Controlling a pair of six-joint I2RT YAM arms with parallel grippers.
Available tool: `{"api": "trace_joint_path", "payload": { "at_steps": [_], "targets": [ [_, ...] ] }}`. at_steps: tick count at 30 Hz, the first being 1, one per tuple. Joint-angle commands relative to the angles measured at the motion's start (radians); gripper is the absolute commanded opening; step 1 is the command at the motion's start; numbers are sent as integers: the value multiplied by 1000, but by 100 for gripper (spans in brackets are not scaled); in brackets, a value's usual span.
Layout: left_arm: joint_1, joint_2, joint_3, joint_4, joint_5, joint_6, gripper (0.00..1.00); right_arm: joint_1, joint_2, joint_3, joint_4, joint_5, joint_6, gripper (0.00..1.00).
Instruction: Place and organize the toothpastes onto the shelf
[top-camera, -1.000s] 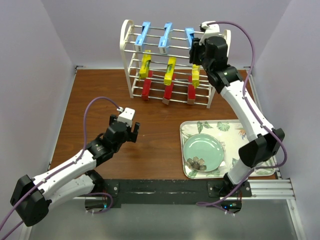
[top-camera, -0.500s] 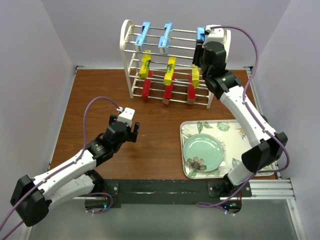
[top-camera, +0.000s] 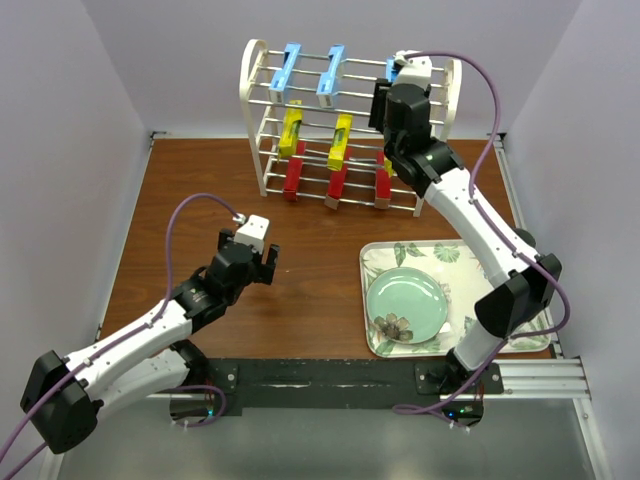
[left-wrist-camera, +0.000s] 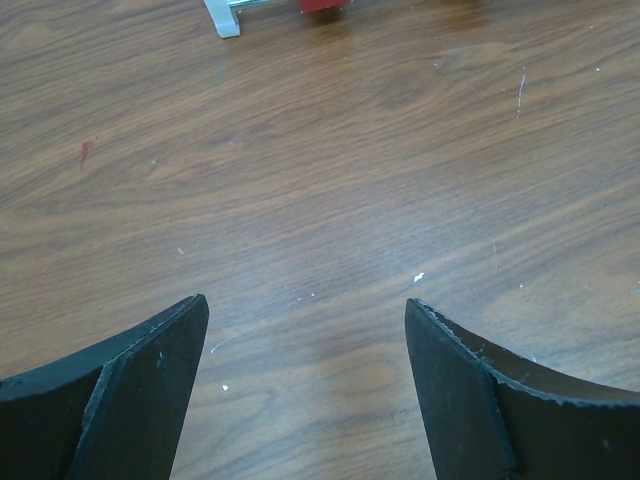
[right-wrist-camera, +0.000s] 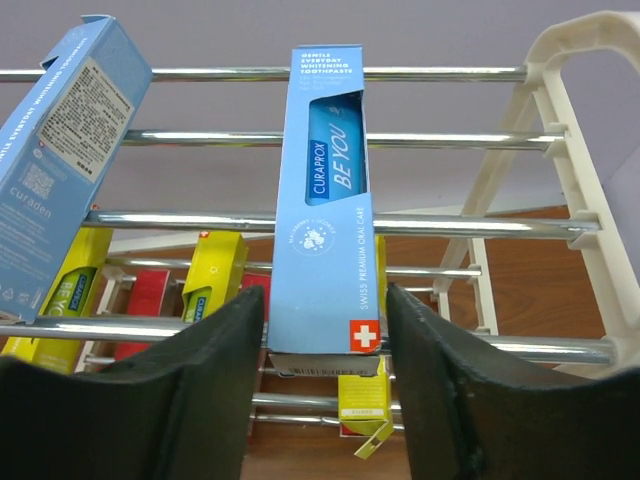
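The white shelf (top-camera: 252, 90) stands at the back of the table. Two light blue toothpastes (top-camera: 289, 68) (top-camera: 331, 72) lie across its top rungs. Yellow ones (top-camera: 291, 130) fill the middle tier and red ones (top-camera: 293, 175) the bottom tier. In the right wrist view a third blue box (right-wrist-camera: 325, 180) rests on the top rungs. My right gripper (right-wrist-camera: 325, 298) straddles its near end, open, with a thin gap on each side. My left gripper (left-wrist-camera: 305, 303) hovers open over bare wood, nothing between its fingers.
A floral tray (top-camera: 470, 255) holding a green plate (top-camera: 408, 303) lies at the front right. The shelf's right side frame (right-wrist-camera: 590, 150) stands close to my right fingers. Purple walls enclose the table on three sides.
My right arm has barely shifted at the top tier, and its jaws have spread off the box. The left arm has not moved.
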Motion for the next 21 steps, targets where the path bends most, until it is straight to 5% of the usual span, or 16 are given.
{"api": "trace_joint_path", "payload": {
  "at_steps": [1,10,21],
  "targets": [
    [11,-19,24,30,-10,12,85,5,-19,52,25,37,25,67],
    [104,-80,25,25,-44,-39,86,8,-178,-27,43,-44,24,98],
    [127,-260,261,-122,-281,44,90,8,-661,-418,22,-52,-12,98]
  ]
}}
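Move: The blue toothpaste lies on the top tier between the right fingertips, its middle about 7 cm ahead and nearly level. From the right hand, the middle blue toothpaste is some 12 cm left and 7 ahead, a yellow one about 12 cm below and 6 ahead, and the rack's right side frame roughly 11 cm right, 7 ahead. From the left hand, that right-hand blue toothpaste is about 28 cm ahead, 29 right, 26 higher. Finish spreading the right fingers wide to free the sides of the blue toothpaste, then draw that gripper back from the rack about 12 cm, rising some 7 and easing right, its tips tilting up a little. As it withdraws, lift the empty, open left gripper over the bare table up and to the left, turning it counter-clockwise about 15 degrees with its fingers tipping up. ##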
